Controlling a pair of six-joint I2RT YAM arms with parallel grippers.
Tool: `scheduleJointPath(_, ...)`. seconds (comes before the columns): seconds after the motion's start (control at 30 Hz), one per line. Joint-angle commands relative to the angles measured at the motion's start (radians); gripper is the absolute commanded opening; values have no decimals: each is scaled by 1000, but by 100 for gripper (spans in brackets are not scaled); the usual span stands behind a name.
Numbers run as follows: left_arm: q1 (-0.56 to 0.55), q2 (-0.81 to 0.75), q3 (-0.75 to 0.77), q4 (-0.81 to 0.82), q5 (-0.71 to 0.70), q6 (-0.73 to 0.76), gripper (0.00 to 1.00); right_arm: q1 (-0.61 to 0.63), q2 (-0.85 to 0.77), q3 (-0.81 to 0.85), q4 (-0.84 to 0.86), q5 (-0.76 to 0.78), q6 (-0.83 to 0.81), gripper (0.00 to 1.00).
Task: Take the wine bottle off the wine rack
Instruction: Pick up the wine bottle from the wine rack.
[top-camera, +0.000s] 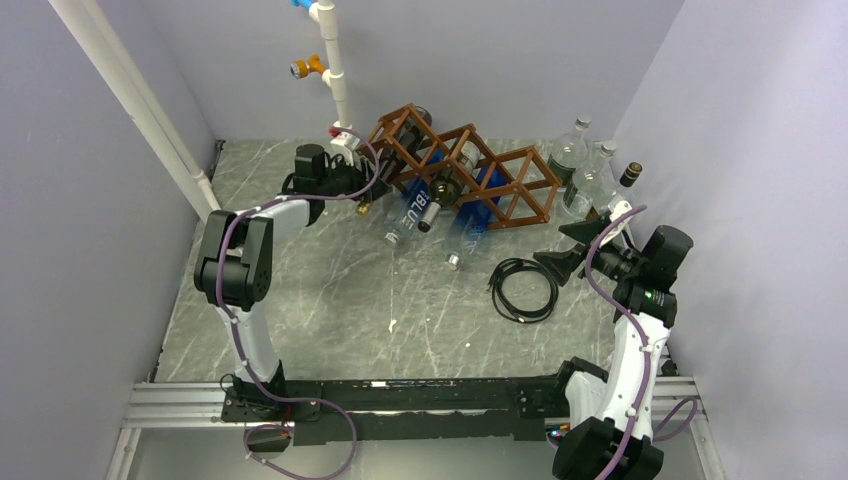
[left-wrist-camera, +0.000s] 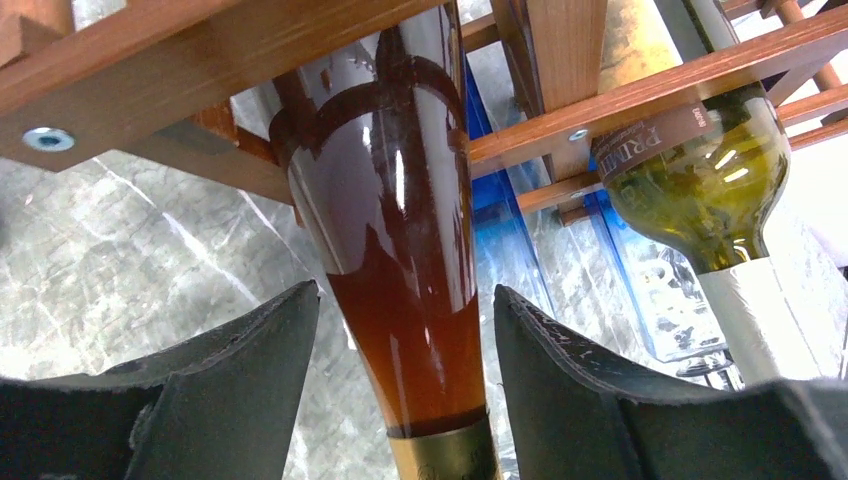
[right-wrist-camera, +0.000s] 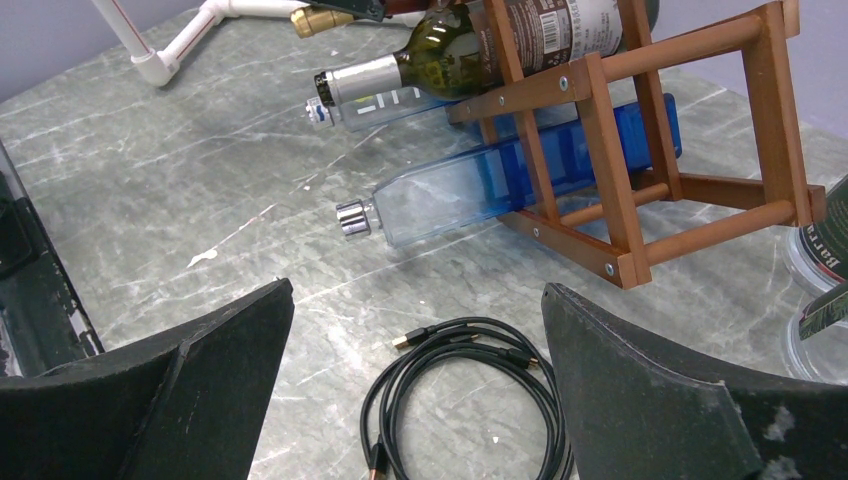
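Note:
The brown wooden wine rack (top-camera: 500, 170) stands at the back of the table, several bottles lying in its cells. In the left wrist view a wine bottle (left-wrist-camera: 395, 230) of amber glass with a gold foil neck pokes out of a cell of the rack (left-wrist-camera: 200, 60). My left gripper (left-wrist-camera: 405, 290) straddles its neck, the black fingers (left-wrist-camera: 250, 360) on either side with a narrow gap left on each side. From above, the left gripper (top-camera: 352, 185) sits at the rack's left end. My right gripper (top-camera: 565, 250) hovers open at the right, with nothing between its fingers (right-wrist-camera: 620, 380).
A green bottle (left-wrist-camera: 700, 180) with a silver neck and a blue square bottle (right-wrist-camera: 520, 175) also lie in the rack. A coiled black cable (top-camera: 523, 288) lies below the right gripper. Clear bottles (top-camera: 580, 170) stand back right. A white pipe stand (top-camera: 335, 70) rises to the left of the rack.

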Motion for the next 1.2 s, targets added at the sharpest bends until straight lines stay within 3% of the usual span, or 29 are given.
scheduleJointPath(0.0, -23, 12, 66, -26, 11, -3, 68, 3, -6, -4, 32, -10, -25, 97)
scheduleJointPath(0.43, -32, 30, 97, -76, 4, -3, 53, 3, -8, 1, 28, -9, -28, 97)
scheduleJointPath(0.57, -32, 39, 120, -103, 17, 2, 35, 3, -8, 0, 27, -9, -30, 97)
scheduleJointPath(0.67, -32, 45, 142, -125, 32, 5, 15, 3, -8, -1, 27, -8, -30, 97)
scheduleJointPath(0.7, -32, 46, 149, -133, 36, 11, 3, 3, -8, -1, 27, -8, -30, 97)
scheduleJointPath(0.73, -33, 44, 155, -141, 35, 16, 0, 3, -8, 0, 27, -8, -30, 97)
scheduleJointPath(0.97, -35, -19, 115, -115, 7, 71, 0, 3, -8, 0, 26, -8, -31, 97)
scheduleJointPath(1.17, -35, -112, 27, 13, -12, 98, 0, 3, -6, 1, 26, -8, -32, 97)
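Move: The amber wine bottle, neck pointing back and to the left, already lies between the left hand's open fingers at its shoulder; its middle is about 7 cm ahead, 4 cm right and 2 cm above. The green bottle sits some 14 cm right and 1 cm ahead, the left blue bottle 8 cm right, 2 cm back and 9 cm lower. For the right hand the amber bottle is roughly 27 cm ahead, 30 cm left and 9 cm down. The left hand's fingers close onto the amber bottle from both sides and pinch it where the shoulder runs into the neck, just above the gold collar, stopping half open as the squeeze builds. The hand shifts only about 1 cm right early on, then nearly holds its place, tipping down some 5 degrees and partly back. ##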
